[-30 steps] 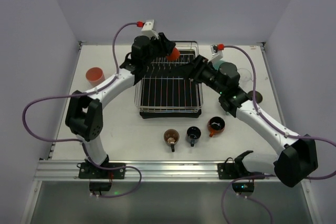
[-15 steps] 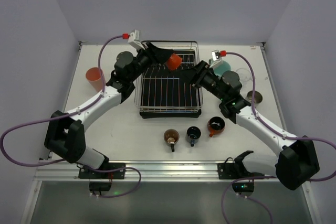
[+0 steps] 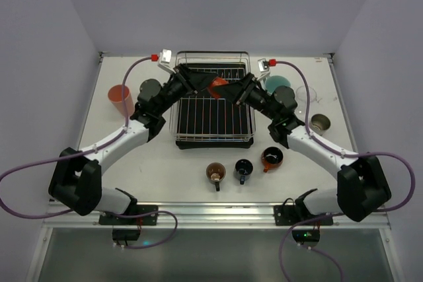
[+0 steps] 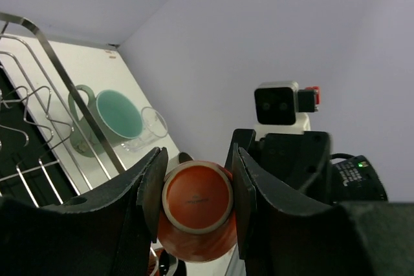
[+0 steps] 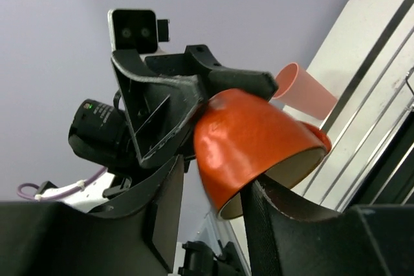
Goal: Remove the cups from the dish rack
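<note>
An orange cup point(image 3: 217, 84) hangs over the back of the dish rack point(image 3: 213, 113), held between the two arms. My left gripper point(image 3: 210, 84) is shut on its base, and in the left wrist view both pads press the sides of the orange cup point(image 4: 197, 201). My right gripper point(image 3: 232, 94) meets it from the right. In the right wrist view the orange cup point(image 5: 252, 140) has its rim wall between my right gripper's point(image 5: 217, 176) fingers. One finger reaches into the mouth, and a gap shows beside the other. The rack holds no other cup.
A salmon-pink cup point(image 3: 120, 97) stands left of the rack. Right of it are a teal cup point(image 3: 276, 84), a clear cup point(image 3: 307, 94) and a small brown one point(image 3: 320, 122). A brown point(image 3: 215, 172), a dark point(image 3: 243, 167) and a red cup point(image 3: 271, 157) stand in front.
My left arm turned the orange cup toward the right arm. My right gripper stayed about where it was and narrowed its jaws around the rim.
</note>
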Robot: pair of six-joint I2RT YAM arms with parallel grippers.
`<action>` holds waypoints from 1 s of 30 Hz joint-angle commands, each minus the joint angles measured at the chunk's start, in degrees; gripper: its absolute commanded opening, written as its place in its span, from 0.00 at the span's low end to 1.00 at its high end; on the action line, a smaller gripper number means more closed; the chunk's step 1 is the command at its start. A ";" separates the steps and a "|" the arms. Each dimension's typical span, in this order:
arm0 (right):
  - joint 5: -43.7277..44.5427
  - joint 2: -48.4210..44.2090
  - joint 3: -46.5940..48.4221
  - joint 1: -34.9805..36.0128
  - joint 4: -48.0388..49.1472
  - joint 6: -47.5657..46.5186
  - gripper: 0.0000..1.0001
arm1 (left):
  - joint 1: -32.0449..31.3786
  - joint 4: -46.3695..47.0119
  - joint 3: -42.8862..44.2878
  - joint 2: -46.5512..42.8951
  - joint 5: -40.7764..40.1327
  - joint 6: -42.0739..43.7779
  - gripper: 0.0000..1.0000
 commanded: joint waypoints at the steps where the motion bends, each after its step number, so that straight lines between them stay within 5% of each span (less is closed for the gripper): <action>1: -1.44 0.81 3.58 0.65 8.81 1.97 0.40 | -0.14 7.71 -1.20 -4.26 1.45 -3.48 0.00; 5: -0.74 1.60 4.64 2.14 7.95 1.44 0.07 | -0.23 4.92 -2.17 -6.71 1.53 -2.70 0.00; 8: -0.56 0.29 4.81 3.11 2.79 -1.44 0.00 | -0.14 -2.09 -1.38 -9.96 -0.22 1.59 0.37; 9: -0.74 -0.32 5.25 3.72 0.58 -2.76 0.00 | -0.14 -4.74 -0.86 -11.19 -1.09 3.27 0.61; 12: -0.74 -3.83 6.57 5.56 -12.41 -9.68 0.00 | -0.14 -18.44 2.13 -17.34 -7.15 12.57 0.95; 13: -0.22 -4.72 8.57 6.44 -17.50 -12.42 0.00 | -0.14 -22.57 5.01 -19.01 -11.17 15.73 1.00; 17: 7.85 -7.45 16.22 16.01 -52.16 -27.71 0.00 | -0.14 -47.31 11.53 -28.58 -22.44 34.60 1.00; 20: 15.24 -5.79 19.57 25.41 -64.87 -33.35 0.00 | -0.14 -57.99 10.85 -36.13 -34.64 42.97 1.00; 22: 19.54 -2.29 21.15 31.13 -70.42 -33.54 0.00 | -0.31 -60.57 6.83 -43.67 -44.20 45.37 1.00; 30: 32.74 14.42 32.47 44.33 -77.39 -32.92 0.00 | -1.28 -65.85 -4.09 -65.95 -55.51 41.69 1.00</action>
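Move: The orange cup, still in the left fingers, lies about 2 cm back from the left hand and 1 cm to its right. From the right hand, whose open fingers straddle its rim, it is some 2 cm ahead and 1 cm left. The rack is roughly 25 cm below the right hand, 2 cm ahead and 2 cm left. The brown cup stands about 20 cm back of that hand, 2 cm left and 28 cm lower, with the black cup 9 cm to the brown one's right. The right fingers pinch the orange cup's rim; the left fingers then open wide and let go. The right hand carries it back about 20 cm, down 15 and left 10, towards the clear table left of the brown cup, its fingers tipping down some 60 degrees. The left hand swings away left and back, first rising then sinking somewhat, turning counter-clockwise. ##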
